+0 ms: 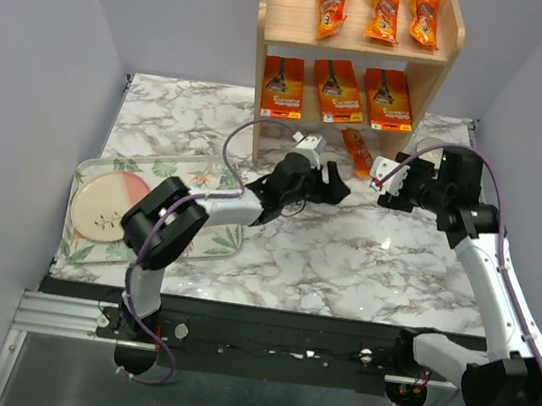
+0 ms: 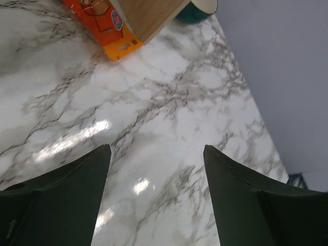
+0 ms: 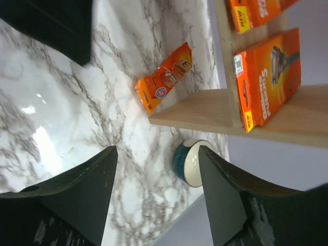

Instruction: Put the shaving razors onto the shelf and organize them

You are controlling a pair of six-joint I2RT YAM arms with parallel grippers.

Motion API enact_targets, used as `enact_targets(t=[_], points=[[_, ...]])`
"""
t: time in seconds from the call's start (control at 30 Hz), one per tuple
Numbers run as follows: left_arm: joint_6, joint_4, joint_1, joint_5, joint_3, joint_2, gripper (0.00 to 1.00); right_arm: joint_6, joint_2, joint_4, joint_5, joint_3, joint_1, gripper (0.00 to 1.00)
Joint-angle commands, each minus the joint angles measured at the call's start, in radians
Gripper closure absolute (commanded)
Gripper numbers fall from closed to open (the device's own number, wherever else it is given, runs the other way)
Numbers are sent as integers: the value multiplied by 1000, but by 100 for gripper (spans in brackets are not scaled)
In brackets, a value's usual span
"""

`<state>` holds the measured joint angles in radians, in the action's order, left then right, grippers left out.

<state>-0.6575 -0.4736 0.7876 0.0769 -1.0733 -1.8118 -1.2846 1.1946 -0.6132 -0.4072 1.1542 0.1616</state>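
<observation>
The light wooden shelf (image 1: 440,80) stands at the back of the marble table. Three narrow orange shaving razor packs (image 1: 384,12) lie on its top tier. Three wide orange cards (image 1: 336,89) stand on the lower tier. One more narrow razor pack (image 1: 357,152) (image 2: 102,28) (image 3: 164,77) lies flat on the table just in front of the shelf. My left gripper (image 1: 332,184) (image 2: 156,154) hovers open just short of it, nothing between its fingers. To the pack's right my right gripper (image 1: 382,181) (image 3: 158,151) is open and empty too, facing the shelf's side panel (image 3: 195,110).
A leaf-print tray (image 1: 170,169) holding a pink and cream plate (image 1: 104,205) sits at the table's left. A teal and white bowl (image 3: 189,164) (image 2: 197,7) lies to the right of the shelf. Grey walls close in the table on three sides.
</observation>
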Motion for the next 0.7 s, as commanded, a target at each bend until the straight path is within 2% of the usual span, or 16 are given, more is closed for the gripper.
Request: enact_targets(t=[0.0,0.03,0.1,0.3,0.33,0.43,0.47,0.5,0.57,0.6,0.67], points=[[-327,-39,21,-152,-233,-191,21,333,-157,130,8,-100,-4,27],[-346,-39,27,-173,-305,-252,25,397,-174,138,10,-105,-4,27],[-422,-7,27,-212,-365,-300,45,448,-203,139,22,-102,-2,26],[-497,38,-8,-152,-560,-452,46,550,-211,98,94,-44,-2,26],[-572,61,-14,-141,-594,-466,46,554,-217,93,94,-41,-2,26],[-658,168,-53,-48,-640,-472,46,562,-228,99,88,-47,-4,26],[-753,200,-66,-5,-642,-469,44,565,-233,104,87,-50,-2,26],[-781,289,-102,77,-642,-463,44,570,-234,105,94,-53,-4,26],[-743,354,-135,191,-639,-443,42,585,-234,104,103,-53,-2,26],[-722,368,-149,293,-634,-442,41,590,-234,104,114,-51,-2,26],[-671,504,-178,340,-681,-475,41,600,-236,107,117,-53,-2,26]])
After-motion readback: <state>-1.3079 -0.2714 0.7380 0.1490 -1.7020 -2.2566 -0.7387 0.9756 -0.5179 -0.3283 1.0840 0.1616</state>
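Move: Straight out from the left hand and slightly right, about 10 cm ahead and 3 cm right, the last orange razor pack lies on the marble, some 11 cm lower. The shelf's right side panel stands roughly 14 cm ahead and 12 cm right of that hand, and the bowl about 12 cm ahead and 21 cm right. From the right hand the pack is about 11 cm ahead, 7 cm left and 20 cm below. Sweeping forward and right, the left hand travels about 12 cm almost level towards the razor pack, its gripper coming in close at the shelf. The hand rolls nearly 40 degrees counter-clockwise seen from behind, while its fingers close partway but stay apart; a touch on the pack can't be seen. The right hand clears away, up and back about 5 cm, rolling the other way with its fingers open. ##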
